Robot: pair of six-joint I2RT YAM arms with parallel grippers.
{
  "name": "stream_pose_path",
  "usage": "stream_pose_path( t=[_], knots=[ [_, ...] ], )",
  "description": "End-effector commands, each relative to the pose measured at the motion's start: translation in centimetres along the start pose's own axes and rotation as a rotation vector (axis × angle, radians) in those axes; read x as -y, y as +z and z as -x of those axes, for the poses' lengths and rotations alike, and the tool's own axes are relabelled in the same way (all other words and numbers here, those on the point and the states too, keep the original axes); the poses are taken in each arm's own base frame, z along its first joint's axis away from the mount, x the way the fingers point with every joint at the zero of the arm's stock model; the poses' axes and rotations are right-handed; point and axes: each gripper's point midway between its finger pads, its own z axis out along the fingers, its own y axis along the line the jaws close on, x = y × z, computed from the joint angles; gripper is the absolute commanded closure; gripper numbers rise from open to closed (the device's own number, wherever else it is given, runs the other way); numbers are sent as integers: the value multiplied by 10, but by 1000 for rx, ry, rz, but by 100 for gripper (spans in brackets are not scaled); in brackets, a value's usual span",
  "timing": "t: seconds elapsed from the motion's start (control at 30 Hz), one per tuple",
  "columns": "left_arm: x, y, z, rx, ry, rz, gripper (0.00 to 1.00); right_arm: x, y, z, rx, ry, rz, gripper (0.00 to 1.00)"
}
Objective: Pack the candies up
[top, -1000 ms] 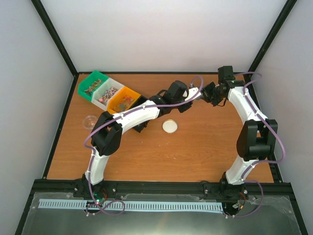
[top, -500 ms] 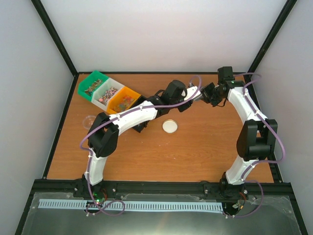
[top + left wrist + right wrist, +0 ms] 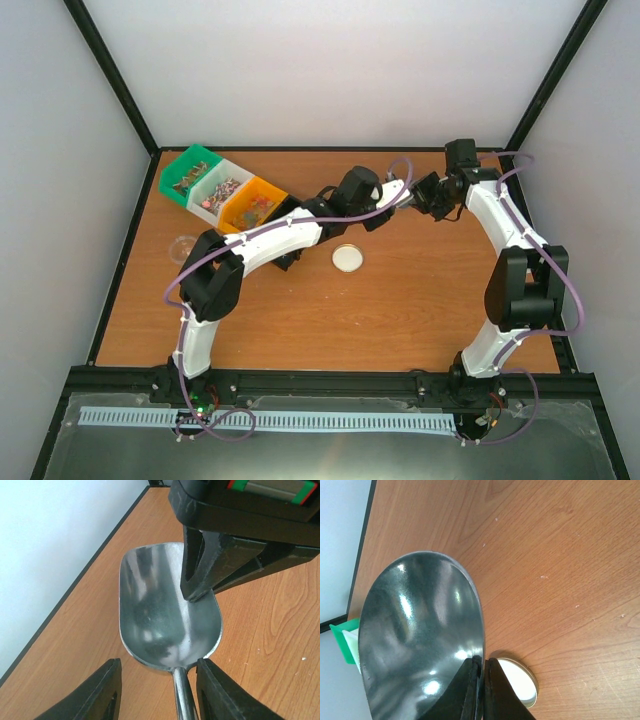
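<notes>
A metal scoop (image 3: 165,610) hangs well above the table at the back middle (image 3: 400,198). My right gripper (image 3: 481,661) is shut on the rim of its bowl (image 3: 415,640); its black fingers (image 3: 200,575) reach in from above in the left wrist view. My left gripper (image 3: 157,667) straddles the scoop's handle (image 3: 182,695) with its jaws open, and a gap shows on each side of the handle. The candies (image 3: 222,190) lie in heaps in the bins at the back left. The scoop's bowl holds none.
Green (image 3: 195,160), white (image 3: 235,172) and orange (image 3: 268,187) bins stand in a slanted row at the back left. A round white lid (image 3: 347,258) lies mid-table, also below the scoop (image 3: 517,680). A clear jar (image 3: 184,247) sits near the left edge.
The left wrist has crept slightly toward the front and the right gripper slightly left. The scoop stays between them.
</notes>
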Motion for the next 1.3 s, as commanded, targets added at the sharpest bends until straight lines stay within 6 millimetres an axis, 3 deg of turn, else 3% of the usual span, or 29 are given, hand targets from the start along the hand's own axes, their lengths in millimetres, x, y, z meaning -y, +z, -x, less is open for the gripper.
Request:
stream_pose_path(
  t=[0.0,0.43,0.67,0.8,0.9,1.07,1.17,1.27],
  knots=[
    [-3,-12,16,45,26,13,56,-6,-13,-7,1,-4,27,97],
    [0,-10,9,26,39,-3,76,-7,-14,-8,-7,0,39,97],
    [-3,-14,6,10,34,-5,98,-9,-15,-9,-8,-8,56,95],
    [-10,-24,5,10,-8,-15,99,-16,-20,-5,13,-43,86,55],
    [-24,-40,4,22,-82,-9,99,-28,-29,5,59,-133,126,33],
    [-58,-75,1,45,-187,28,99,-63,-54,20,175,-353,239,9],
    [-78,-97,-6,41,-245,19,99,-85,-71,23,244,-501,309,1],
    [-96,-119,-15,40,-318,-21,99,-109,-85,21,288,-679,388,0]
  ],
)
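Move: The scoop's handle already lies between the left hand's half-open fingers, within a centimetre. The round lid is some 12 cm back and 10 cm to that hand's left, 20 cm below; the black box about 7 cm back and 23 cm left, 17 cm below. The right hand still pinches the scoop's bowl, with the handle roughly 7 cm to its left, 2 cm back and slightly higher. Left pinches the scoop handle, right lets go and rises; left carries it about 10 cm left and up. ##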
